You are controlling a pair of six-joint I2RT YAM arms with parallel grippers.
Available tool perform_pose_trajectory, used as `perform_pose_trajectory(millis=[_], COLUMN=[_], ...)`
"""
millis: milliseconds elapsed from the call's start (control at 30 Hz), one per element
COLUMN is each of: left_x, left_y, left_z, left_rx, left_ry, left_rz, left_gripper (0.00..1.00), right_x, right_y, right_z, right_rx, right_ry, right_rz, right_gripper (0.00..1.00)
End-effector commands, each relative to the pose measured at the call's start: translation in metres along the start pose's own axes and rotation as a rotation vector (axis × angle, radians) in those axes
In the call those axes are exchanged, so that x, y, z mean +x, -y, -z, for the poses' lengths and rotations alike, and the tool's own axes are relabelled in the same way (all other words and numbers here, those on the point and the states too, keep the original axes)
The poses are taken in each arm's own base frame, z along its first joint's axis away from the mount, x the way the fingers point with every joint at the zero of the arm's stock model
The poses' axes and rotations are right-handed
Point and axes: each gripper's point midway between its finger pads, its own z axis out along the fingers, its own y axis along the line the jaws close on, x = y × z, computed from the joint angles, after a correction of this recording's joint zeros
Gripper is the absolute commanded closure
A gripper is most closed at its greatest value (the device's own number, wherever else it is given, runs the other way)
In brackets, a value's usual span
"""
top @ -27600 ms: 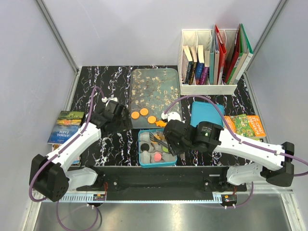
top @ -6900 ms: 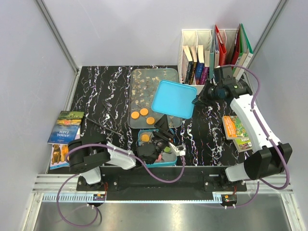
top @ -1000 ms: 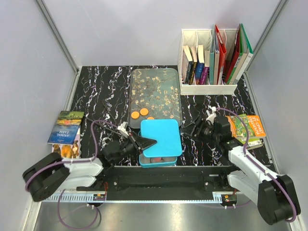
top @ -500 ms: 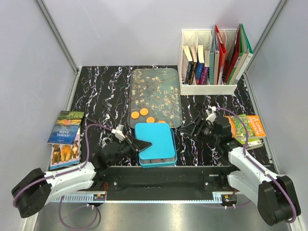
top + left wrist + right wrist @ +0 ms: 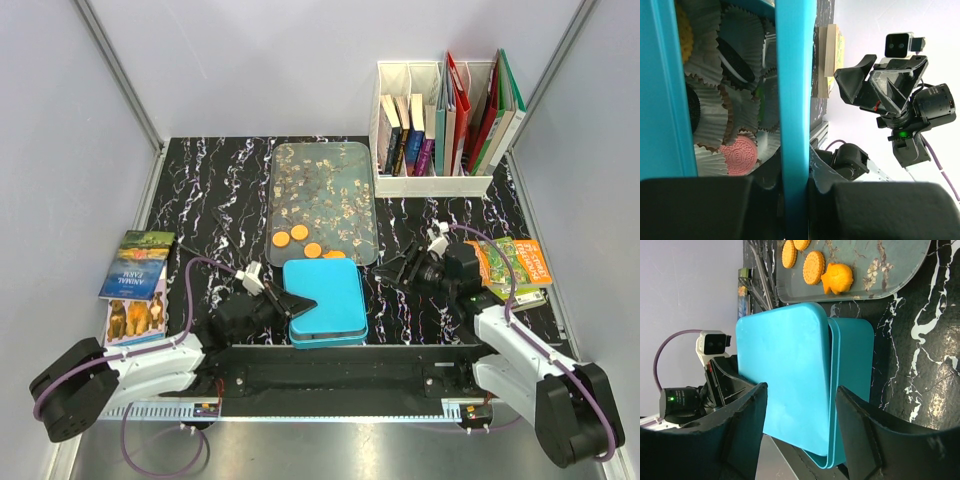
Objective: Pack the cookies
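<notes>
A teal lid (image 5: 325, 296) lies almost flat on the teal box (image 5: 856, 356), a thin gap open on the side facing the right wrist. My left gripper (image 5: 291, 301) is shut on the lid's left edge (image 5: 795, 90). In the left wrist view, the box holds a pink cookie (image 5: 740, 152) and black cookies (image 5: 735, 56) in grey paper cups. Several orange cookies (image 5: 299, 232) lie on the glass tray (image 5: 322, 175); they also show in the right wrist view (image 5: 813, 267). My right gripper (image 5: 402, 270) is open and empty, just right of the box.
A white file rack with books (image 5: 440, 120) stands at the back right. A booklet (image 5: 510, 262) lies at the right, under the right arm. Two more booklets (image 5: 138, 265) lie at the left edge. A thin black tool (image 5: 222, 232) lies left of the tray.
The left gripper has lowered the lid from a tilted hold until it rests nearly flat over the box, hiding the cookies from above. The right gripper has stayed in place, open.
</notes>
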Motion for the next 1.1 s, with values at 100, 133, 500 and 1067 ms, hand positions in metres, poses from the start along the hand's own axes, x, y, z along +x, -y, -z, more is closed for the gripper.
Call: perform_pose_trajectory(millis=[100, 133, 500, 1067], left_x=[0.012, 0.012, 0.005, -0.013], left_y=[-0.038, -0.039, -0.031, -0.014], left_z=[0.009, 0.009, 0.012, 0.026], left_rx=[-0.089, -0.104, -0.215, -0.374], left_ry=[-0.045, -0.048, -0.055, -0.065], left_rz=[-0.009, -0.013, -0.119, -0.368], left_gripper=[0.71, 0.64, 0.43, 0.43], right_x=[-0.001, -0.001, -0.003, -0.002], right_y=[-0.002, -0.001, -0.002, -0.002], right_z=[-0.006, -0.006, -0.009, -0.008], right_rx=[-0.018, -0.019, -0.016, -0.019], right_ry=[-0.004, -0.007, -0.010, -0.010], right_rz=[0.025, 0.026, 0.030, 0.036], right_gripper=[0.34, 0.34, 0.33, 0.32])
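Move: The lid, its left edge pinched in the left hand, has its middle about 6 cm to that hand's right and 1 cm farther out; the box it is going onto lies under it, some 6 cm right, 1 cm back and 5 cm below. On the tray the orange fish stands about 13 cm ahead and 8 cm right, the nearest round cookie 15 cm ahead and 3 cm right. From the right hand the box is roughly 15 cm left, 8 cm back and 7 cm down. The lid's left edge is released over the box: the left fingers open from nearly shut to a bit over half while the hand first dips about 2 cm, then eases left, away from the box's middle, about 3 cm in all. It rolls some 25 degrees, its left side rising, with the open fingers still astride the edge. The open right hand only sinks slightly beside the box. ##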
